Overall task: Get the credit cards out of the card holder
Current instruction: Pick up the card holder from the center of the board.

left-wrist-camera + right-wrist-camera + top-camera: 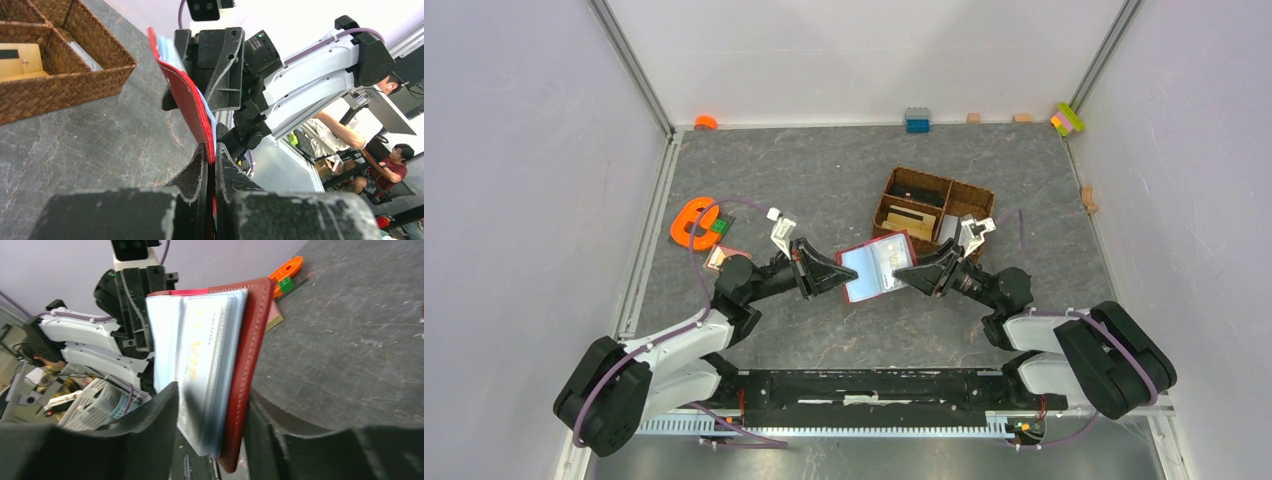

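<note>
The dark red card holder [876, 268] hangs open above the table between the two arms. My left gripper [848, 272] is shut on its left edge; in the left wrist view the red cover [185, 95] runs down between the pinched fingers of this gripper [215, 150]. My right gripper [903, 275] straddles the holder's right edge. In the right wrist view the jaws of that gripper [212, 390] stand open on either side of the red cover [250, 340] and its clear sleeves. Credit cards [200, 350] sit inside the sleeves, one with gold lettering.
A brown wicker basket [892, 180] with compartments holding flat items stands just behind the right gripper. An orange ring toy [692, 222] and a small tan card [719, 257] lie by the left arm. A blue brick [917, 120] and coloured blocks [1068, 118] line the back wall.
</note>
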`<state>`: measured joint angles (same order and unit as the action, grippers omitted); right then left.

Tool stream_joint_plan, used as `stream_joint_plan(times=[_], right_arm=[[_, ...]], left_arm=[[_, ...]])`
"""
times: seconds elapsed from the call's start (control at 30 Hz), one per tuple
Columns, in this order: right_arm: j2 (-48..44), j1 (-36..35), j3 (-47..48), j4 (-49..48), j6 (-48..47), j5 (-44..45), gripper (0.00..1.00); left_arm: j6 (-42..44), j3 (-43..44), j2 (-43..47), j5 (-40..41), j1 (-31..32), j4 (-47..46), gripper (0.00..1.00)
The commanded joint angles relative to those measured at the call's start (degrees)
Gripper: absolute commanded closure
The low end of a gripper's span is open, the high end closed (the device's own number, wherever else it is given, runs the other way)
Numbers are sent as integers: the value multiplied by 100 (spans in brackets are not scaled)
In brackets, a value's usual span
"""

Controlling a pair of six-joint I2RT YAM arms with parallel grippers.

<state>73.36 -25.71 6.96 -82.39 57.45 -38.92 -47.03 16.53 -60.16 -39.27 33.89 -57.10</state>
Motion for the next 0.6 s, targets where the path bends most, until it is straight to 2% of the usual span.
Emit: stream_joint_plan(times=[0.0,0.17,0.2,0.33,0.37,0.4,0.43,0.47,0.57], right_arm=[[-18,-40,5,-1532,224,-391,57],[-250,-41,-24,-754,-239,-179,96],[-319,-39,-19,-538,-369,-122,100],[-603,3,-49,287,-790,197,100],[-691,18,-50,502,-898,274,100],[-765,24,-46,704,-1007,365,100],[-859,31,-31,972,-1152,459,100],[-946,33,-8,1227,-1283,551,100],[-1254,33,105,2251,-1749,951,100]], left_arm=[[273,113,119,280,18,231,98],[545,177,268,893,9,1119,95],[667,229,317,1132,4,1452,93],[990,435,495,2293,-43,2911,82],[1020,489,543,2604,-60,3212,74],[1041,548,615,3060,-74,3662,60],[1038,606,721,3491,-84,4089,51],[1037,631,814,3873,-101,4320,37],[916,507,1236,4498,-111,4558,10]])
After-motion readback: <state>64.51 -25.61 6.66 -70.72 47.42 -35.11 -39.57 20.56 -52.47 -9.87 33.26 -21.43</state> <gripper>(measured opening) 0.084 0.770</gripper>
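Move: The card holder, spread open, is in the left fingers' grip by its left side: its middle is about 4 cm to the right of the left hand, 1 cm ahead and 2 cm up. From the right hand, whose part-open fingers straddle the right half, the middle lies about 4 cm left, 1 cm ahead and 2 cm up. The wicker basket stands on the table some 14 cm ahead of the right hand, 9 cm right and 15 cm lower. Staying within about a centimetre of its place, the right hand first shuts its fingers and pinches the right side of the card holder. Only then does the left hand open wide and let go, drawing off forward, down and to its left by roughly 7, 6 and 5 cm, faster towards the end, its fingers swinging some 30 degrees counter-clockwise. ##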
